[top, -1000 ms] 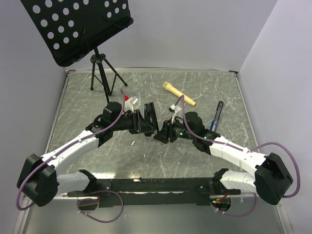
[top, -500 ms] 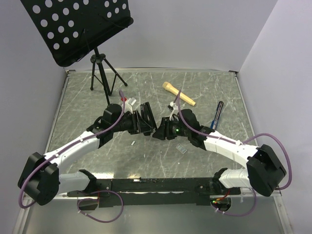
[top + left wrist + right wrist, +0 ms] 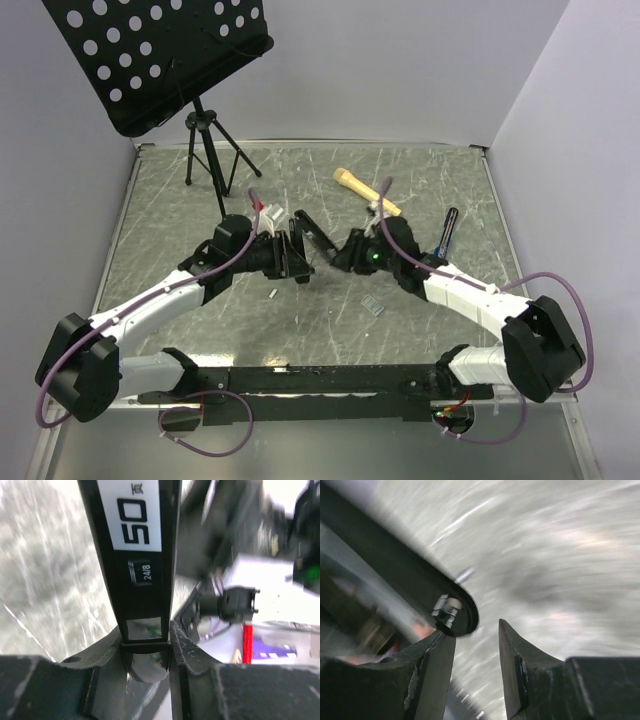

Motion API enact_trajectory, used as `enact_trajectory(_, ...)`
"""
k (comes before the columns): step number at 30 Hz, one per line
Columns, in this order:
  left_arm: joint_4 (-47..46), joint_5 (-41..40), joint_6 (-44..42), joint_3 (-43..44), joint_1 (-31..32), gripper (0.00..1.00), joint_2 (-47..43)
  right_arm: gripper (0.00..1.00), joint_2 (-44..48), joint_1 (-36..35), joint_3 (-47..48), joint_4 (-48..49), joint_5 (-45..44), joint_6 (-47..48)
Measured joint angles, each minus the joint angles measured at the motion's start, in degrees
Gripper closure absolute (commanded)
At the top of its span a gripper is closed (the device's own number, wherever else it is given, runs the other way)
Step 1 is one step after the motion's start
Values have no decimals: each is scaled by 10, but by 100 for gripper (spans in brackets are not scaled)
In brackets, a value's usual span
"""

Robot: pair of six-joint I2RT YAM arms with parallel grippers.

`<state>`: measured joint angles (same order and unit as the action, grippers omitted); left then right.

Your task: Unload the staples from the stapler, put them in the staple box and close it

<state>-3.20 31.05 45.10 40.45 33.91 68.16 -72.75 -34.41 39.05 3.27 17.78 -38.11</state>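
Observation:
The black stapler [image 3: 315,232] is held off the table between the two arms, hinged open, with one bar slanting toward the right arm. My left gripper [image 3: 298,262] is shut on one bar; in the left wrist view this bar [image 3: 142,555], labelled "50" and "24/8", sits clamped between the fingers of the gripper [image 3: 146,650]. My right gripper [image 3: 343,250] is open. In the right wrist view the other bar's rounded end [image 3: 452,612] rests against the left fingertip, outside the empty gap of the gripper [image 3: 474,630]. A small silvery strip of staples [image 3: 373,306] lies on the table below the right gripper.
A smaller silvery piece [image 3: 272,293] lies on the table under the left gripper. A yellow-handled tool [image 3: 366,192] and a black pen [image 3: 444,240] lie at the back right. A small red and white object [image 3: 268,210] sits behind the left gripper. A music stand [image 3: 200,130] stands at the back left.
The right gripper has moved to the right, away from the left gripper. The stapler's free bar has swung out toward it, so the stapler stands wider open.

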Motion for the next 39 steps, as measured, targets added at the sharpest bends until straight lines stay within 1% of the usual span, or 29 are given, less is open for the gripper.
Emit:
enact_trajectory(3, 32, 19, -3, -1, 13, 99, 0, 54, -9, 47, -1, -5, -52, -3)
enact_trajectory(8, 51, 32, -5, -4, 24, 99, 0, 53, -11, 54, -2, -7, -79, 1)
enact_trajectory(11, 50, 37, -14, -7, 24, 99, 0, 52, -14, 56, -4, 0, -77, 2)
enact_trajectory(14, 59, 41, -40, -7, 28, 99, 8, 52, -19, 69, -8, 5, -66, 0)
enact_trajectory(22, 141, 52, -123, 19, 67, 99, 56, 51, -55, 133, -7, 36, -45, 1)
enact_trajectory(32, 193, 51, -171, 70, 88, 99, 124, 50, -66, 137, -7, 98, -17, -13)
enact_trajectory(39, 247, 49, -205, 100, 107, 99, 158, 49, -66, 138, 20, 104, -11, -12)
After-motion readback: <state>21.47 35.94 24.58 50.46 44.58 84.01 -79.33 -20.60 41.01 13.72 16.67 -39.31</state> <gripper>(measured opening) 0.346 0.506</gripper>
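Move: The black stapler hangs open in a V, its near half gripped by the left hand. Its cover's free end is about 2 cm to the right hand's left, level in height and neither ahead nor back. From the right hand, the grey block lies some 12 cm back and 9 cm right, and the beige microphone roughly 18 cm ahead and 7 cm right, both about 14 cm below. From the left hand, the cover's free end lies about 7 cm right and 1 cm ahead. The stapler's cover is swung wider: the right hand, fingers staying part open beside its free end, seems to push it forward, going some 9 cm forward and 6 cm right, dipping about 3 cm before rising. The left hand keeps its grip on the other half and draws it down and back, about 8 cm each, turning some 25 degrees clockwise and tipping its fingers downward. ##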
